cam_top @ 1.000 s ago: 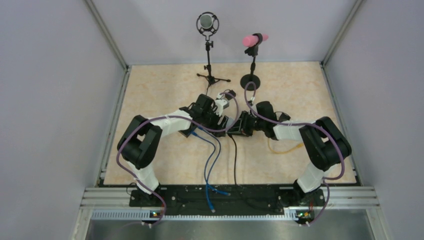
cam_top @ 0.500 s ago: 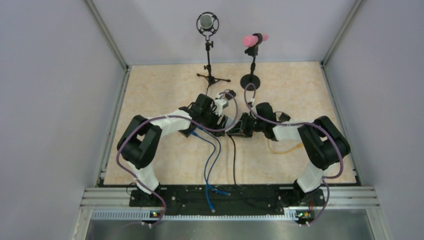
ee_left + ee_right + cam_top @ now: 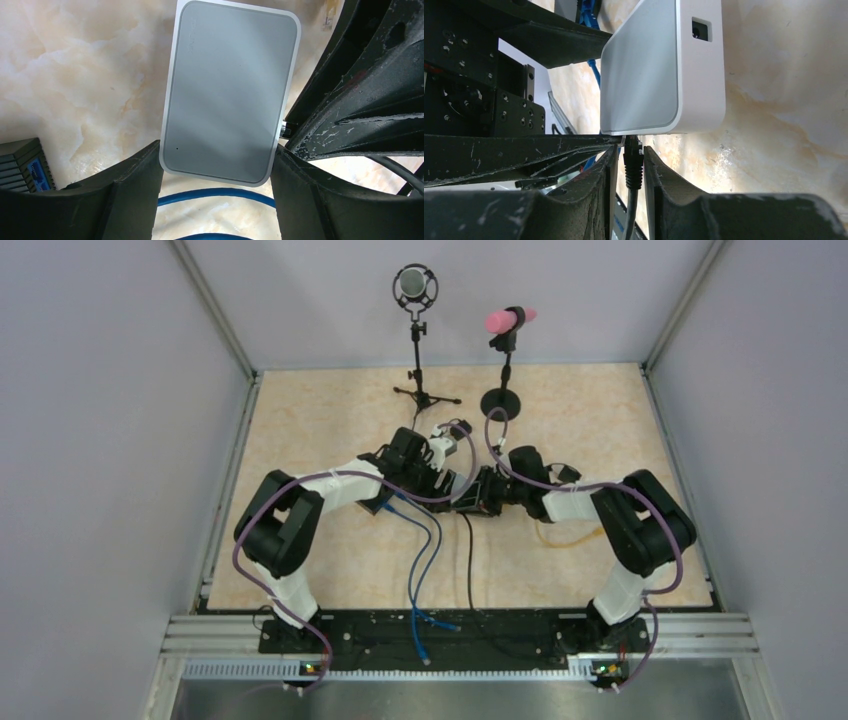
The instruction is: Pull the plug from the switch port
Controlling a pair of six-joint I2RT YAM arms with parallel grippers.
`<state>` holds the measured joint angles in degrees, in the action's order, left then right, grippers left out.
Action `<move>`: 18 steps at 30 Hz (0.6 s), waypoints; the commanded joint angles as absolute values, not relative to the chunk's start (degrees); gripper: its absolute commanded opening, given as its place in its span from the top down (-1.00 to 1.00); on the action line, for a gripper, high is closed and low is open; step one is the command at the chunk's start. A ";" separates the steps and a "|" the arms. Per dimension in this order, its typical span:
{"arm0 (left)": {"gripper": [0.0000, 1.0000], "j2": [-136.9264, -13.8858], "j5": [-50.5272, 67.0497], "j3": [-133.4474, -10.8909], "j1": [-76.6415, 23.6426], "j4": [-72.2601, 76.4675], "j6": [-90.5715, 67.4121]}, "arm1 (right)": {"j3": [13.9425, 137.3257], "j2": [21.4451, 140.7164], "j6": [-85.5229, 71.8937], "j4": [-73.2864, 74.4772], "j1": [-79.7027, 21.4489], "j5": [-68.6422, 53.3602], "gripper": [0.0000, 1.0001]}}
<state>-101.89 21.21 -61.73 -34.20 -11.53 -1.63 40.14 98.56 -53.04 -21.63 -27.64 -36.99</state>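
The switch (image 3: pixel 230 90), a flat white box with a grey top, is held tilted above the marble-patterned table. My left gripper (image 3: pixel 217 160) is shut on its near end, one finger (image 3: pixel 135 185) on each side. The black plug (image 3: pixel 633 165) sits in a port on the switch's (image 3: pixel 659 70) edge, its black cable (image 3: pixel 630 215) trailing back. My right gripper (image 3: pixel 630 160) straddles the plug. The right-hand finger lies against it, and a thin gap shows on the left-hand side. From above, both grippers (image 3: pixel 440 480) (image 3: pixel 476 495) meet at mid-table and hide the switch.
Blue cables (image 3: pixel 425 560) and the black cable (image 3: pixel 468 560) run toward the near edge. A yellow cable (image 3: pixel 570 537) lies under the right arm. Two microphone stands (image 3: pixel 415 340) (image 3: pixel 508 325) stand at the back. A dark box with a blue port (image 3: pixel 22 165) lies left of the switch.
The right arm has edged left, closer to the switch. The left arm has stayed still.
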 commanded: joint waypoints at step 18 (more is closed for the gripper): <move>1.00 -99.55 19.20 -61.73 -33.70 -8.85 -1.23 | 39.75 92.42 -50.85 -18.99 -27.43 -33.16 1.00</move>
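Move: The black plug sits in the switch's near side, right at the right hand's fingertips: about 1 cm ahead, neither left nor right of it, and level in height. The switch's middle is some 4 cm ahead of that hand and 1 cm higher. The large black box lies about 17 cm left and 3 cm ahead, the power adapter about 16 cm straight ahead, both some 5 cm lower. From the left hand the plug is about 4 cm back and 2 cm right, roughly level. Holding nearly in place at the switch's near side, the right hand dips about half a centimetre, rises again and drifts about half a centimetre to the right while its slightly open fingers close almost fully and pinch the black plug. The left hand stays still, keeping its grip on the switch. ##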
